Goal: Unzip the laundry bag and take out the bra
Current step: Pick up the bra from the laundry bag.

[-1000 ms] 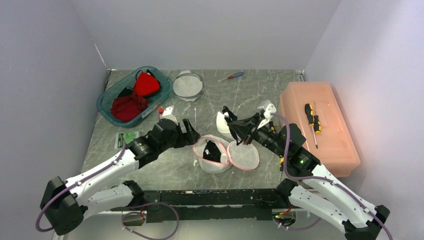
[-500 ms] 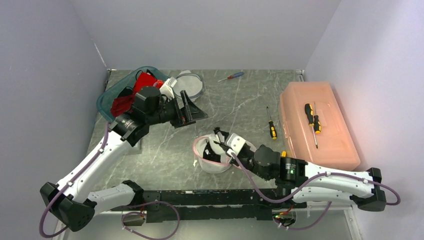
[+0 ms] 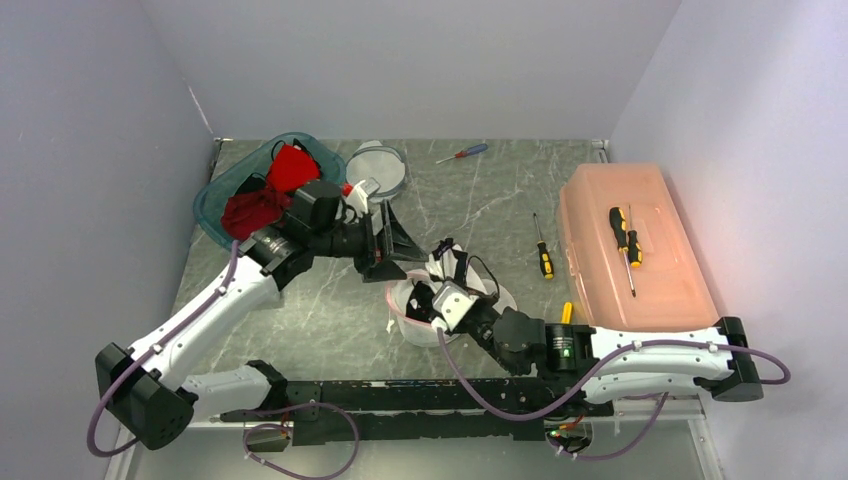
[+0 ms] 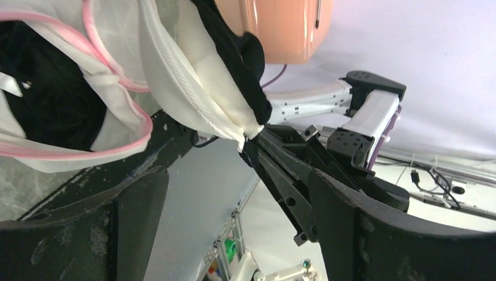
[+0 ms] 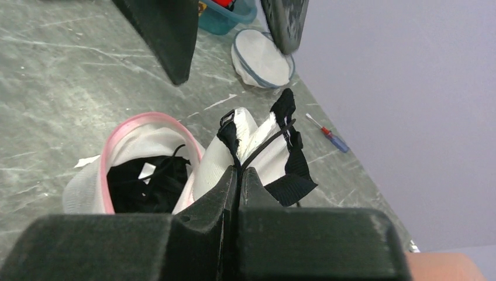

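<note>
The laundry bag [image 3: 412, 318] is white mesh with a pink rim. It lies unzipped at the table's middle, with black cloth showing in its mouth [image 5: 146, 175]. My right gripper [image 3: 441, 294] [image 5: 238, 171] is shut on the edge of the bra [image 3: 449, 266] [image 5: 257, 143], a white cup with black straps, and holds it up just right of the bag's rim. My left gripper [image 3: 398, 248] [image 4: 234, 225] hangs open close to the bra's far-left side, holding nothing. In the left wrist view the bra [image 4: 193, 76] hangs from the right gripper's fingers [image 4: 281, 175].
A teal bin [image 3: 215, 205] with red cloth stands at the back left, with a blue-rimmed mesh bag [image 3: 378, 168] beside it. A red screwdriver [image 3: 462, 153] lies at the back and a yellow-black one [image 3: 542, 256] at the right. A pink box [image 3: 660, 270] at the right carries two more screwdrivers.
My right gripper has lowered the bra toward the bag's mouth. My left gripper has swung up toward the bra, opening a little wider on the way.
</note>
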Controlling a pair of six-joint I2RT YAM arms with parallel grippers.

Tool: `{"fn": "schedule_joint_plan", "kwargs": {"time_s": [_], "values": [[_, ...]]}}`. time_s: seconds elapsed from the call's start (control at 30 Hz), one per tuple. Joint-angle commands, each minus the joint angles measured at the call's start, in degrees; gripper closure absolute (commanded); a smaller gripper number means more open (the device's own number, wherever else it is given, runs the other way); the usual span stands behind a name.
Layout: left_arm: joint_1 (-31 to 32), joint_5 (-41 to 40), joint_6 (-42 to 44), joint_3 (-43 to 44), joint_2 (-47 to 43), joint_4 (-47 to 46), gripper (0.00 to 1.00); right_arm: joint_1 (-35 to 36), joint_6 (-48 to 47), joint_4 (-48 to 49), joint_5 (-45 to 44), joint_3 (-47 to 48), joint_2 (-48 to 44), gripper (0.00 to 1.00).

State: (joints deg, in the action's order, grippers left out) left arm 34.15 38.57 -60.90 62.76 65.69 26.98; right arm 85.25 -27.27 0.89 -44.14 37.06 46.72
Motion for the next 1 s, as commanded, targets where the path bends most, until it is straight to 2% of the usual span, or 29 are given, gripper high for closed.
{"fn": "schedule_joint_plan", "kwargs": {"time_s": [0.0,0.47,0.57,0.7,0.87,0.93,0.97], "values": [[5.2,-1.5,-1.62,3.53,2.26,-2.06,0.06,0.56,-3.97,5.65,-3.98,0.57,0.68,1.0],[6.63,-7.52,0.26,8.8,11.96,-0.52,0.06,1.57,-3.3,7.2,-1.61,0.84,2.15,1.0],[6.57,-8.92,0.74,8.83,12.62,-0.61,0.23,1.97,-3.0,7.29,-1.27,0.67,2.23,1.0],[6.58,-8.17,-0.11,7.75,12.94,-2.76,0.56,2.29,-3.1,7.31,-1.17,0.52,2.49,1.0],[6.62,-7.0,-0.53,7.28,12.96,-4.84,0.89,2.53,-2.92,6.91,-1.3,0.64,3.09,1.0],[6.63,-6.63,-0.53,7.29,13.01,-5.35,0.97,2.57,-2.44,6.59,-1.45,0.72,3.28,1.0],[6.63,-6.52,-0.55,7.2,12.93,-5.58,0.97,2.62,-1.95,6.09,-1.42,1.11,3.51,0.98]]}}
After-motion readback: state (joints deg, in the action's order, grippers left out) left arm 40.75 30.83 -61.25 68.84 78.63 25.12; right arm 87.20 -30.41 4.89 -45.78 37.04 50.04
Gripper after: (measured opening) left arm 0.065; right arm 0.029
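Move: The bra already hangs from the shut right fingers, its middle some 9 cm to the right of the open left hand, about 1 cm ahead and 4 cm lower. From the right hand, that middle is about 3 cm ahead, 3 cm right and 1 cm down. The laundry bag stands roughly 5 cm back, 3 cm right and 20 cm below the left hand; its opened lid is about 13 cm farther right of the bag, level with it front to back. Rightward across to the bra goes the left hand, about 5 cm, first drawing slightly back, then easing forward some 4 cm while sinking about 4 cm with the fingers dipping a little. Wide open until it arrives, it then shuts on the bra's white fabric and black edging close beside the right fingertips. The right hand keeps its pinch nearly in place. ##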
